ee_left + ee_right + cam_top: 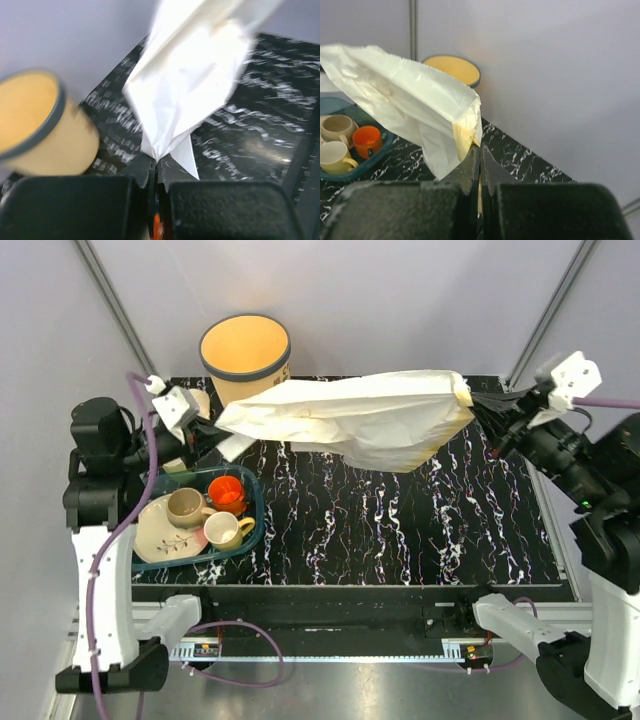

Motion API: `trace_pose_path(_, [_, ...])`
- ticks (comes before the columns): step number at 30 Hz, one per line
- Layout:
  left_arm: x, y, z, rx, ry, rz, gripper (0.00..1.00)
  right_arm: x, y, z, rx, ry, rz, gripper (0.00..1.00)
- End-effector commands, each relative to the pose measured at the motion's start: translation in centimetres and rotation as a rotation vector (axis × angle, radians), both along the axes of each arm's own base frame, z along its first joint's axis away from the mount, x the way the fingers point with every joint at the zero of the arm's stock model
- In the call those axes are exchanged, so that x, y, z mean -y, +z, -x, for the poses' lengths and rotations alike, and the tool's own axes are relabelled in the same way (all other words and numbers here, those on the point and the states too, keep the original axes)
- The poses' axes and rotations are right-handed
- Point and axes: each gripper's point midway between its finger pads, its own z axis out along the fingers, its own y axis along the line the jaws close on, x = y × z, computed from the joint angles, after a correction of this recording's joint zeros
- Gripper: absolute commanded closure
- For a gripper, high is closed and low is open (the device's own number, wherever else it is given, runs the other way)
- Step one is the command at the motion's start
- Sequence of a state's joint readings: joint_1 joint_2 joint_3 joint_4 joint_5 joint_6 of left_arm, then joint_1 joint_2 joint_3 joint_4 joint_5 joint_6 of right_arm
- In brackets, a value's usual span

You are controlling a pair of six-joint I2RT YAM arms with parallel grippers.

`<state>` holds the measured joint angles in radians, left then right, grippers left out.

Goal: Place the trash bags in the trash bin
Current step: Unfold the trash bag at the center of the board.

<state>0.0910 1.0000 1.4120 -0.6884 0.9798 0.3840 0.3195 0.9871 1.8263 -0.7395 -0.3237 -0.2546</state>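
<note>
The trash bags [350, 418] hang as one wide, pale, crinkly sheet stretched above the table between both arms. My left gripper [212, 430] is shut on the sheet's left end [165, 145]. At the other end, my right gripper [482, 402] is shut on the yellowish edge [465, 132]. The trash bin [245, 355], a round cream-yellow bucket with a dark rim, stands upright at the back left, just behind the sheet's left end. The same trash bin [35, 125] shows left of my left fingers, and the trash bin [454, 69] shows behind the sheet in the right wrist view.
A teal dish tray [250, 515] near the left arm holds a plate, two cream cups and an orange cup [226, 493]. The black marbled table [400, 530] runs to grey walls at the back and sides.
</note>
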Motion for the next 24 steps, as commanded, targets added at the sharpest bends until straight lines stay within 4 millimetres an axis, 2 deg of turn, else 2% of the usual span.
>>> trace_pose_path(1, [4.6, 3.4, 6.9, 0.030, -0.226, 0.027, 1.00, 0.5, 1.1, 0.9, -0.001, -0.011, -0.002, 1.00])
trace_pose_path(2, [5.3, 3.1, 7.2, -0.007, -0.237, 0.032, 1.00, 1.4, 0.5, -0.9, -0.033, -0.094, 0.000, 1.00])
trace_pose_path(3, [6.7, 2.9, 7.4, -0.043, -0.289, 0.029, 1.00, 1.9, 0.2, -1.9, -0.045, -0.138, 0.007, 1.00])
trace_pose_path(4, [7.0, 2.5, 6.6, -0.072, -0.262, 0.023, 1.00, 2.2, -0.5, -3.0, -0.067, -0.171, 0.019, 1.00])
trace_pose_path(5, [7.5, 2.3, 5.9, -0.126, -0.252, 0.038, 1.00, 2.6, -1.5, -5.4, -0.109, -0.235, 0.043, 1.00])
trace_pose_path(6, [7.7, 2.8, 5.0, -0.140, -0.235, 0.046, 1.00, 2.8, -2.3, -6.6, -0.138, -0.266, 0.058, 1.00])
trace_pose_path(7, [7.8, 2.1, 2.1, -0.181, -0.169, 0.043, 1.00, 3.5, -2.9, -7.8, -0.156, -0.304, 0.072, 1.00])
trace_pose_path(8, [7.8, 2.0, 0.7, -0.200, -0.128, 0.046, 1.00, 3.2, -4.5, -9.8, -0.199, -0.295, 0.101, 1.00])
trace_pose_path(9, [7.2, 2.0, -1.5, -0.193, -0.040, 0.037, 1.00, 3.6, -5.0, -11.2, -0.216, -0.300, 0.096, 1.00])
trace_pose_path(10, [7.3, 1.5, -4.0, -0.216, 0.004, 0.029, 1.00, 4.7, -5.7, -12.6, -0.245, -0.309, 0.092, 1.00])
trace_pose_path(11, [7.0, 1.2, -5.5, -0.223, 0.053, 0.018, 1.00, 5.7, -7.2, -15.4, -0.303, -0.329, 0.085, 1.00])
trace_pose_path(12, [6.3, 0.3, -7.5, -0.234, 0.127, -0.010, 1.00, 6.4, -7.9, -16.8, -0.326, -0.325, 0.083, 1.00])
trace_pose_path(13, [6.6, -0.7, -9.7, -0.264, 0.145, -0.036, 1.00, 7.6, -9.6, -19.4, -0.369, -0.345, 0.095, 1.00])
trace_pose_path(15, [6.8, -2.5, -11.8, -0.320, 0.169, -0.067, 1.00, 7.2, -11.4, -21.9, -0.372, -0.294, 0.144, 1.00])
trace_pose_path(16, [7.4, -3.8, -13.8, -0.357, 0.175, -0.075, 1.00, 7.2, -13.8, -24.0, -0.417, -0.281, 0.168, 1.00])
trace_pose_path(18, [8.1, -5.4, -15.3, -0.382, 0.193, -0.118, 1.00, 6.3, -16.5, -25.4, -0.466, -0.217, 0.191, 1.00])
trace_pose_path(19, [8.4, -6.2, -16.3, -0.377, 0.202, -0.151, 1.00, 5.9, -19.4, -26.6, -0.538, -0.195, 0.173, 1.00])
trace_pose_path(20, [9.3, -7.9, -17.2, -0.399, 0.204, -0.183, 1.00, 5.6, -21.4, -27.0, -0.584, -0.168, 0.178, 1.00])
trace_pose_path(21, [9.0, -9.3, -18.1, -0.415, 0.240, -0.221, 1.00, 5.4, -22.9, -27.4, -0.614, -0.151, 0.184, 1.00])
trace_pose_path(22, [8.8, -10.4, -18.7, -0.436, 0.265, -0.246, 1.00, 5.5, -26.4, -28.0, -0.684, -0.148, 0.196, 1.00])
trace_pose_path(23, [8.6, -12.4, -19.6, -0.472, 0.285, -0.281, 1.00, 5.6, -27.7, -28.5, -0.689, -0.146, 0.211, 1.00])
trace_pose_path(24, [8.0, -13.8, -19.3, -0.508, 0.292, -0.324, 1.00, 5.7, -29.1, -28.8, -0.692, -0.146, 0.228, 1.00])
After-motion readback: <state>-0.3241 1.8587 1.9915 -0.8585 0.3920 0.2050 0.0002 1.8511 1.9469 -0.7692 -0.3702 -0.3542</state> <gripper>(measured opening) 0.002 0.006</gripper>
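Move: Both grippers already pinch the trash bag, held up between them. The middle of the board, where it is taken, lies about 23 cm ahead, 24 cm right and 40 cm below the left hand, and roughly 27 cm ahead, 13 cm left and 54 cm below the right. From the left hand the trash bin stands some 42 cm straight ahead, 28 cm lower; the blue tray is about 9 cm ahead, 12 cm left and 37 cm lower. Back and slightly up first, the left hand by some 8 cm, the right barely; then both whip forward and down over the board, tipping their fingers downward and keeping their pinch on the bag. The right ends about 28 cm farther out and 27 cm lower; the left goes less far and low, shifting right. ##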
